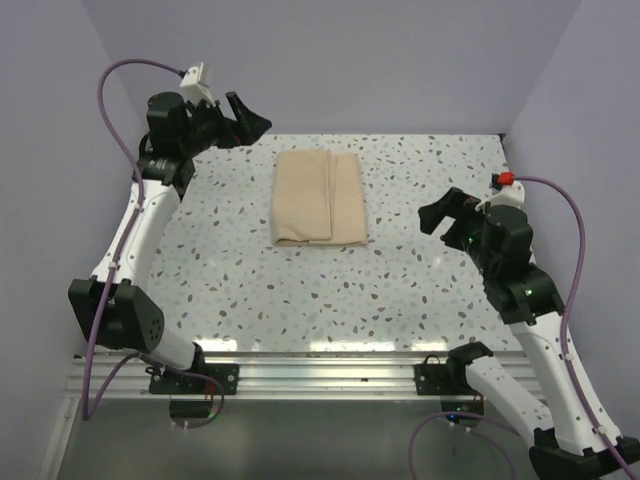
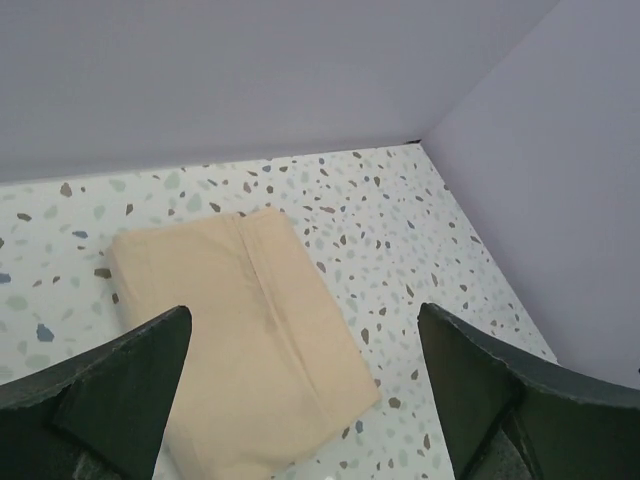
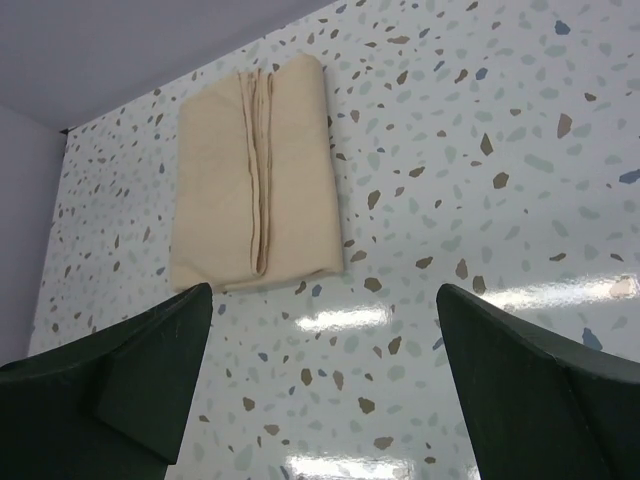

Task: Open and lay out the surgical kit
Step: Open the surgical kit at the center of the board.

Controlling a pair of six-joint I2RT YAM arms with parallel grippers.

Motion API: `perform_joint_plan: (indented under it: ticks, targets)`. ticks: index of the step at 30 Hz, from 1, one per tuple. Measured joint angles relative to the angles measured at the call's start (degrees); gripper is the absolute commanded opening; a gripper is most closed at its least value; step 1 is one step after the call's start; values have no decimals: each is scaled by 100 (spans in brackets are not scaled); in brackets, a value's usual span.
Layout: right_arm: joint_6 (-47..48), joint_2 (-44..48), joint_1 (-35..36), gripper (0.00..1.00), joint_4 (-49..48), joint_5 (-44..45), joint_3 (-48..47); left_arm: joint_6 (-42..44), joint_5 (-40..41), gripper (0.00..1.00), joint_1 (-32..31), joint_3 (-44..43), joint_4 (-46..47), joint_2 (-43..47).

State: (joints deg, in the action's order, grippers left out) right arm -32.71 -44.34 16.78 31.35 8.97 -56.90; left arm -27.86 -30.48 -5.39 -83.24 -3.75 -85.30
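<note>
The surgical kit (image 1: 320, 197) lies folded shut as a beige cloth bundle at the back middle of the speckled table; whatever it wraps is hidden inside. The bundle (image 2: 240, 340) fills the lower left of the left wrist view, and in the right wrist view the same bundle (image 3: 255, 170) sits near the top with its folded edges showing. My left gripper (image 1: 250, 120) hovers open above the table's back left, left of the kit. My right gripper (image 1: 445, 212) hangs open to the right of the kit, apart from it. Neither holds anything.
Lavender walls (image 1: 330, 60) close in the table at the back and both sides. A metal rail (image 1: 320, 370) with the arm bases runs along the near edge. Purple cables (image 1: 110, 110) loop off each arm.
</note>
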Motion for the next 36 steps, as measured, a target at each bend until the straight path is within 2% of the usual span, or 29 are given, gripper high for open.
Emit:
perform_joint_plan:
  ticks: [2,4,5,7,9,10,11,12,13,14,16,18,19,20,22,27,29,30,32,36]
  targets:
    - [39,109,0,98,76,35,-2,26,269,100,-85,-442,-625,-127]
    - [61,166,0,98,142,48,-13,-275,315,100,-188,-584,-463,-35]
    - [63,166,0,99,164,48,-20,-538,223,100,-236,-267,26,195]
    - [57,114,0,99,181,46,-35,-1360,-31,100,-313,1117,1687,752]
    - [55,20,0,99,227,28,-72,-2006,-498,100,-369,1904,2291,813]
    - [55,-15,0,98,269,24,-107,-2052,-645,100,-442,1860,2173,472]
    - [52,-70,7,99,310,13,-142,-1895,-581,100,-584,1517,1705,0]
    - [46,-103,4,98,348,-4,-155,-1672,-149,100,-778,1012,1051,-566]
    - [33,-105,4,98,411,-39,-155,-1390,472,100,-1047,461,302,-1062]
    - [24,-83,4,99,479,-83,-153,-1088,1182,100,-1410,-308,-739,-1561]
    - [0,31,9,98,518,-114,-98,-444,2682,100,-2258,-2048,-2238,-2465]
    - [-42,201,9,98,522,-116,22,48,4022,100,-3095,-3585,-2992,-3108]
    - [-55,260,9,99,529,-116,87,208,4557,95,-3449,-3683,-2924,-3101]
    - [-66,310,9,98,538,-114,140,356,4763,89,-3733,-3532,-2977,-2922]
    - [-68,354,9,98,557,-107,166,369,4723,79,-3919,-3182,-3206,-2653]
    - [-11,308,9,98,730,-85,151,192,4824,79,-3254,-2682,-3613,-2802]
    - [-7,332,9,98,824,-72,166,203,5128,73,-3187,-2999,-3987,-3220]
    - [-7,372,9,99,839,-61,190,205,5270,68,-3230,-3281,-4155,-3495]
    - [-7,476,9,99,866,-37,219,214,5488,68,-3397,-3790,-4398,-4013]
    - [26,597,9,99,916,66,225,214,5580,65,-3762,-3580,-4520,-4249]
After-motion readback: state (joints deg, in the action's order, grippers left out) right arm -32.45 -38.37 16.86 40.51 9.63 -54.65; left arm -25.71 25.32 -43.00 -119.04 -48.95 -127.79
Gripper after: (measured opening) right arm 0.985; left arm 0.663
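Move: The surgical kit lies flat and closed, its middle about 36 cm below the left hand, some 5 cm ahead and 14 cm to its right. The kit's flap edge, running fore and aft, is about 16 cm to that hand's right and 5 cm ahead at the same depth. From the right hand, the kit's middle is roughly 22 cm ahead, 21 cm to the left and 29 cm below. Over the kit, without reaching it, the left hand comes down about 25 cm and some 17 cm to the right: first a short lift and pull back, then a swoop right, a brief rise and swing back left, and a further drop. Its left side rolls up about 45 degrees, the fingers tip downward and narrow to two-thirds open. The wide-open right hand eases back and down some 3 cm. ##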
